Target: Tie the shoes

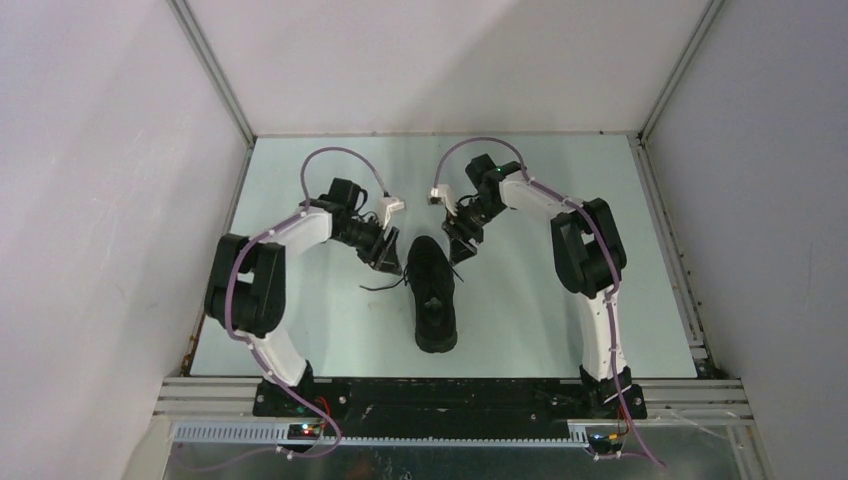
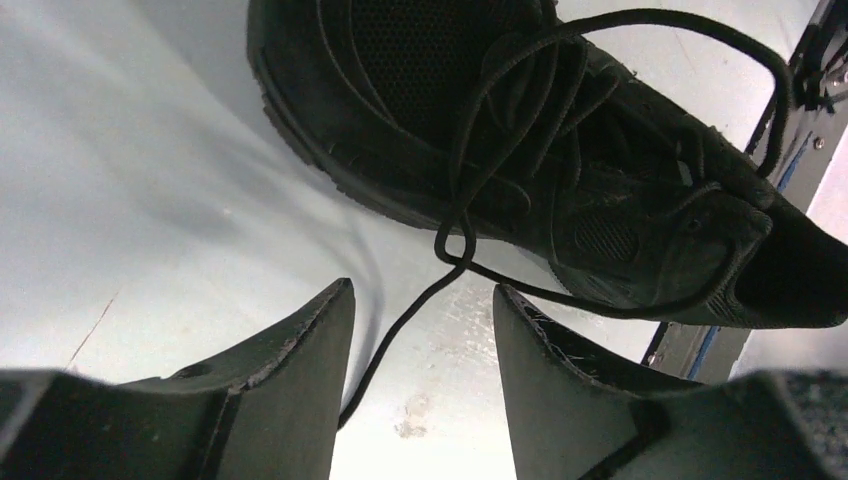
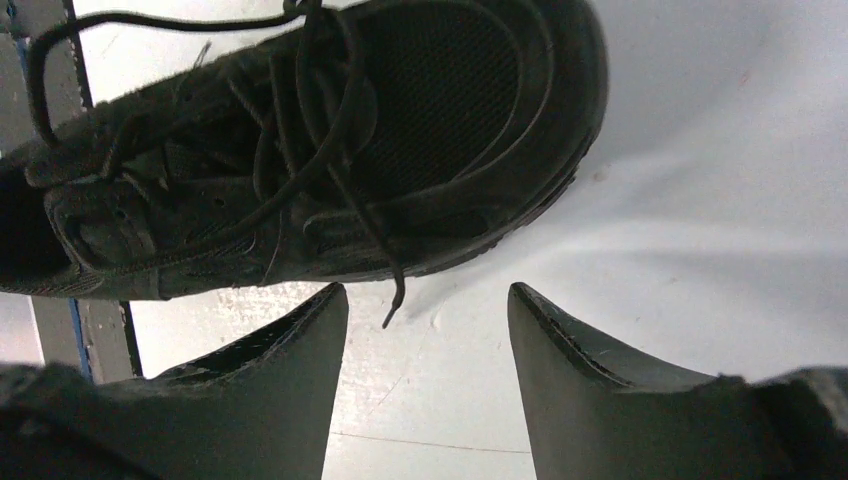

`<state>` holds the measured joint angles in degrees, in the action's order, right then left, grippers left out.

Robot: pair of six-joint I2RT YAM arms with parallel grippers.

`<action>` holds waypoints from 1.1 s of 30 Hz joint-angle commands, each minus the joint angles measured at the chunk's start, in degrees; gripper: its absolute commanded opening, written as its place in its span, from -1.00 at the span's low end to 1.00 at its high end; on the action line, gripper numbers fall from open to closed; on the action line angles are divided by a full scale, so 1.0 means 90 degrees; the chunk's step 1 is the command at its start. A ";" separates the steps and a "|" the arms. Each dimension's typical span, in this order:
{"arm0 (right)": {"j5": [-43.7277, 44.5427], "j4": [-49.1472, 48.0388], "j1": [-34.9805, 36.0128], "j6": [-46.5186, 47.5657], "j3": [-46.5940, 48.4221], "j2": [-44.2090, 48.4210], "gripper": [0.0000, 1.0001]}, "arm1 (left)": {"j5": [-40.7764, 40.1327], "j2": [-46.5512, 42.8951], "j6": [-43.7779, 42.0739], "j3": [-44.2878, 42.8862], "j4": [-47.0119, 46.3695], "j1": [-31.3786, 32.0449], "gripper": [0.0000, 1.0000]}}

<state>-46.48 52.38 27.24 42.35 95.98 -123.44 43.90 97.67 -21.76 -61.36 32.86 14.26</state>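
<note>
The black sneaker [image 1: 434,295] lies mid-table, toe pointing away from the arm bases, laces untied. My left gripper [image 1: 388,262] is open at the toe's left side. In the left wrist view the shoe [image 2: 560,150] fills the top, and a thin black lace [image 2: 400,335] runs from a loose crossing down between my open fingers [image 2: 422,295], passing beside the left finger [image 2: 290,380]. My right gripper [image 1: 463,245] is open at the toe's right side. In the right wrist view the shoe [image 3: 330,150] is above, and a lace end [image 3: 392,300] hangs just ahead of the open gripper [image 3: 428,295], untouched.
The pale table [image 1: 330,330] is boxed in by white walls on the left, the back and the right. A black and aluminium rail [image 1: 450,395] carrying the arm bases runs along the near edge. A loose lace [image 1: 383,286] trails left of the shoe.
</note>
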 commanded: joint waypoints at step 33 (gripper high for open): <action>-0.0567 0.0877 -0.0939 -0.0330 0.0078 0.0834 -1.00 | 0.0013 0.0096 -0.0290 -0.0377 0.1209 -0.0153 -1.00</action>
<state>-52.34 59.70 22.55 39.53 100.16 -126.80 45.17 107.55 -26.72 -65.65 46.92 15.33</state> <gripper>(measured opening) 0.007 0.009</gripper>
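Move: The left lace's tail lies about 4 cm back, 1 cm left and 4 cm below the left hand; the shoe's middle is some 9 cm right, 7 cm back. For the right hand, the right lace's short end is about 2 cm back, 1 cm left, 2 cm down, with the shoe's middle 6 cm left and 10 cm back. The shoe lies a couple of centimetres below both hands. Left hand moves back and down about 5 cm, right dips slightly; both pinch laces, right then pulling outward, up. ##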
